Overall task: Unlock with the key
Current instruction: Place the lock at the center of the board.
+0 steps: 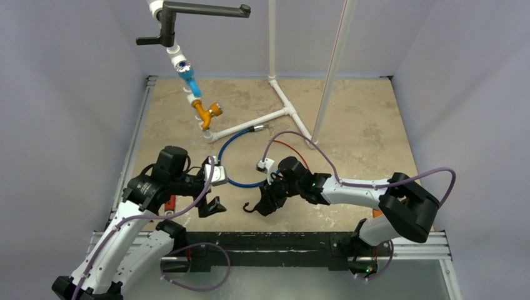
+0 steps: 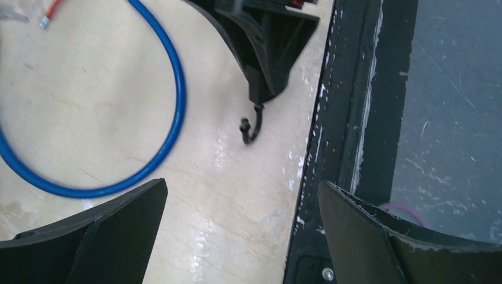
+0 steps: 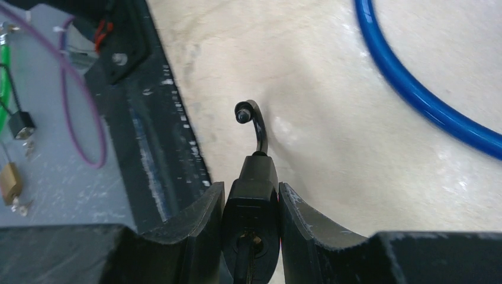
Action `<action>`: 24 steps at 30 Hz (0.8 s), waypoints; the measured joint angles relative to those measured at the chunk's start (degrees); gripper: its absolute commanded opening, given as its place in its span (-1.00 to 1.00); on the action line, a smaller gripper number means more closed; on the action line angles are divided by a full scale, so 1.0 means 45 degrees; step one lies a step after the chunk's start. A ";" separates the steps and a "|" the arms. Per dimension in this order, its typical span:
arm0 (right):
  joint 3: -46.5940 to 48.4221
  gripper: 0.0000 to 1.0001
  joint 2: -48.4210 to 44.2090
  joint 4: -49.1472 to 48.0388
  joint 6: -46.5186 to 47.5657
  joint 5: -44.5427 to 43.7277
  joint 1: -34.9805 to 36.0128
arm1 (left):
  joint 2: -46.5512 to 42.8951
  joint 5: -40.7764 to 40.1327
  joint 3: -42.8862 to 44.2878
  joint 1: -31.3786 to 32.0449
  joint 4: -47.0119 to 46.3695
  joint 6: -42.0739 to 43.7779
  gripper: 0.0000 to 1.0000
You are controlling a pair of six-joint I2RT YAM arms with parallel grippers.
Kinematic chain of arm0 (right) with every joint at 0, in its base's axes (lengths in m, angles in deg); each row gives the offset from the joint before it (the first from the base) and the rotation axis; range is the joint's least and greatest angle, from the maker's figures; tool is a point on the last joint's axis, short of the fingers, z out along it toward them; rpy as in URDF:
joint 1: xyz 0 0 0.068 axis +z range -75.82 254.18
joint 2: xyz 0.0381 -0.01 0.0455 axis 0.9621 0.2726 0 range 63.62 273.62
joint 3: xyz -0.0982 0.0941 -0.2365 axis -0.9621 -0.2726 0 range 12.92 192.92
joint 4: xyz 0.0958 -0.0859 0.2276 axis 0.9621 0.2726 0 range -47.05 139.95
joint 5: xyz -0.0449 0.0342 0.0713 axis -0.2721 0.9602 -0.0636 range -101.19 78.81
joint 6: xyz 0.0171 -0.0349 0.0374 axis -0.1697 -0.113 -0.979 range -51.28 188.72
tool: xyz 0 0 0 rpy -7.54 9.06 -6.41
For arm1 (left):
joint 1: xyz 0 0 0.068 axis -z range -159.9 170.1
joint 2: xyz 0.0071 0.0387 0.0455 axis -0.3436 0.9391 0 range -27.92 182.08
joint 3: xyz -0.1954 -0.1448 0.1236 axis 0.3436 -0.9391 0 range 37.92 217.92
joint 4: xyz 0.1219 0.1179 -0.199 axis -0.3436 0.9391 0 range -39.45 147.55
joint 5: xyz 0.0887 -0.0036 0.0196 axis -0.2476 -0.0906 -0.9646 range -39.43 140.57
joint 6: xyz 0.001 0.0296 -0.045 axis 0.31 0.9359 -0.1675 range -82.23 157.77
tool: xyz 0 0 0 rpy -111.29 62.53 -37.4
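A black lock [image 3: 253,198] is clamped between the fingers of my right gripper [image 3: 251,195], which is shut on its body. Its thin curved shackle [image 3: 253,121] sticks out past the fingertips, free end in the air just above the table. A dark key [image 3: 247,260] sits in the keyhole facing the camera. In the top view my right gripper [image 1: 265,201] holds the lock low over the table's near edge. My left gripper [image 1: 212,206] hangs open just left of it with nothing between its fingers [image 2: 118,219]. The left wrist view shows the shackle [image 2: 251,127] ahead.
A blue cable loop [image 1: 232,164] lies on the table behind both grippers. A white pipe frame [image 1: 275,115] with an orange and blue valve [image 1: 203,106] stands at the back. The black rail [image 1: 281,240] runs along the near edge. A small brass padlock [image 3: 9,180] lies beyond it.
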 measured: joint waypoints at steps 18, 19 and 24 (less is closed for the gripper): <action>-0.1195 0.20 0.1370 -0.2171 -0.0034 -0.0894 -0.1302 | 0.1749 -0.1919 0.2346 -0.0452 0.4211 0.1200 1.00; -0.1219 0.26 0.1350 -0.2089 0.0015 -0.1127 -0.1307 | 0.1851 -0.1943 0.2361 -0.0607 0.4473 0.1268 1.00; -0.1229 0.84 0.0767 -0.1554 0.0117 -0.2079 -0.1311 | 0.2817 -0.2006 0.2739 -0.1073 0.5469 0.1588 1.00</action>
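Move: The black lock is already clamped in the right fingers, shackle open and pointing left; its spot on the board lies about 4 cm ahead, 2 cm to the right and 5 cm below that hand. The blue hose's near bend is about 8 cm ahead and 4 cm left of the right hand, the red cable some 21 cm ahead and 9 cm right. From the left hand, the spot is roughly 4 cm ahead, 14 cm right and 15 cm down. The black lock, still gripped, is carried by the right hand about 4 cm forward and as far down onto the board, a little to the right; there the fingers open wide and let go of it, and the hand eases on forward and right, turning slightly clockwise. The empty left hand backs off left about 5 cm, away from the lock, its open fingers tipping steeper downward. ##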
